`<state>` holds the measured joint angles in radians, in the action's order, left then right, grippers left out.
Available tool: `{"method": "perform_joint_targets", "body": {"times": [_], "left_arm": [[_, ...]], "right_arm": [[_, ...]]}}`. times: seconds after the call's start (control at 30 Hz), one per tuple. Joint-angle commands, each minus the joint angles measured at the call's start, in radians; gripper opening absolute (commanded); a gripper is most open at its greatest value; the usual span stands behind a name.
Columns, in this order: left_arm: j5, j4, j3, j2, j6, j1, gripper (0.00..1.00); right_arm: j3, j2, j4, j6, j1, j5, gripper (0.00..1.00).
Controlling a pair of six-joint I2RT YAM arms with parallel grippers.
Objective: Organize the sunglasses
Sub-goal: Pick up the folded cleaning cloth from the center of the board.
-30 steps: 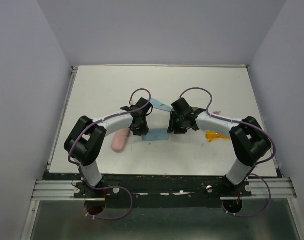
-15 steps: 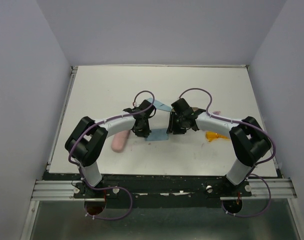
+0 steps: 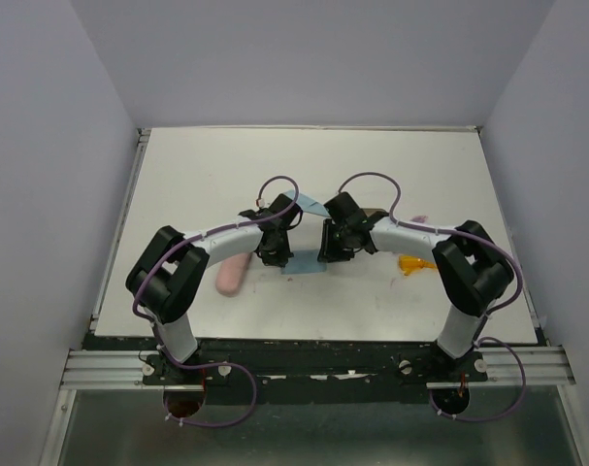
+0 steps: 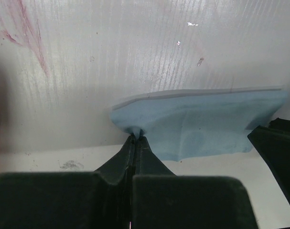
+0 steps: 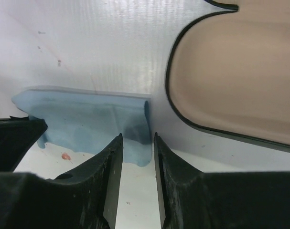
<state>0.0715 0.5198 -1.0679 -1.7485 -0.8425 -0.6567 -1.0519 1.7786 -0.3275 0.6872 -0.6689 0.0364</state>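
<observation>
The orange sunglasses (image 3: 415,263) lie on the table right of centre, beside my right arm. A pale pink-purple pair (image 3: 419,220) peeks out behind that arm, mostly hidden. Neither gripper is near them. My left gripper (image 4: 136,136) is shut, pinching the near left corner of a light blue cloth (image 4: 207,124) that lies mid-table (image 3: 304,264). My right gripper (image 5: 137,137) is open, its fingers astride the cloth's (image 5: 87,119) right edge, low over the table.
A pink case (image 3: 232,275) lies left of the left gripper. An open case with a beige lining (image 5: 240,71) sits just right of the right gripper. A second blue cloth (image 3: 310,206) lies behind the two wrists. The grippers are close together.
The left gripper has shut on the cloth's corner. The right gripper has shifted left to the cloth's other edge, its jaws a little narrower.
</observation>
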Motion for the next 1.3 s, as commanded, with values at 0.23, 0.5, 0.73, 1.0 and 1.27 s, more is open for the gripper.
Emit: {"method": "perform_joint_targets", "body": {"times": [0.23,0.5,0.73,1.0,1.27], "left_arm": [[0.01,-0.015,0.034,0.018,0.0,-0.006,0.0],[0.01,-0.027,0.039,0.024,0.006,-0.004,0.0],[0.022,-0.021,0.026,0.023,0.011,-0.004,0.0],[0.037,-0.058,0.026,0.073,0.059,-0.004,0.0],[0.057,-0.072,-0.029,0.138,0.125,-0.043,0.0]], "right_arm": [[-0.042,0.064,-0.056,0.023,-0.051,-0.098,0.3],[-0.074,0.104,-0.067,0.048,-0.07,-0.125,0.24],[-0.073,0.11,-0.067,0.061,-0.075,-0.145,0.08],[-0.049,0.032,0.028,0.011,-0.075,-0.104,0.01],[-0.019,-0.11,0.079,-0.009,-0.075,-0.179,0.01]]}}
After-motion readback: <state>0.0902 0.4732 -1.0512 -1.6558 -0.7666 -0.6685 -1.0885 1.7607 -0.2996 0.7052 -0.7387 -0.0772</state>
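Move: At the left hand's fingertips, already shut on its left end, lies the folded cleaning cloth, its middle about 4 cm to the right and 1 cm ahead. The pink case is some 12 cm to the left, level, and another blue cloth about 14 cm ahead and 4 cm right. From the right hand, half open astride the right end, the folded cloth's middle is about 4 cm left and 1 cm ahead; the open glasses case lies about 8 cm ahead and 9 cm right. Easing about 2 cm left along the cloth and barely lower, the right hand shuts its fingers and pinches the right end, while the left hand stays put with its pinch on the other end. Then both rise together, only just under way: 2.5 to 3 cm up, the fingertips tipping slightly forward as they lift. ##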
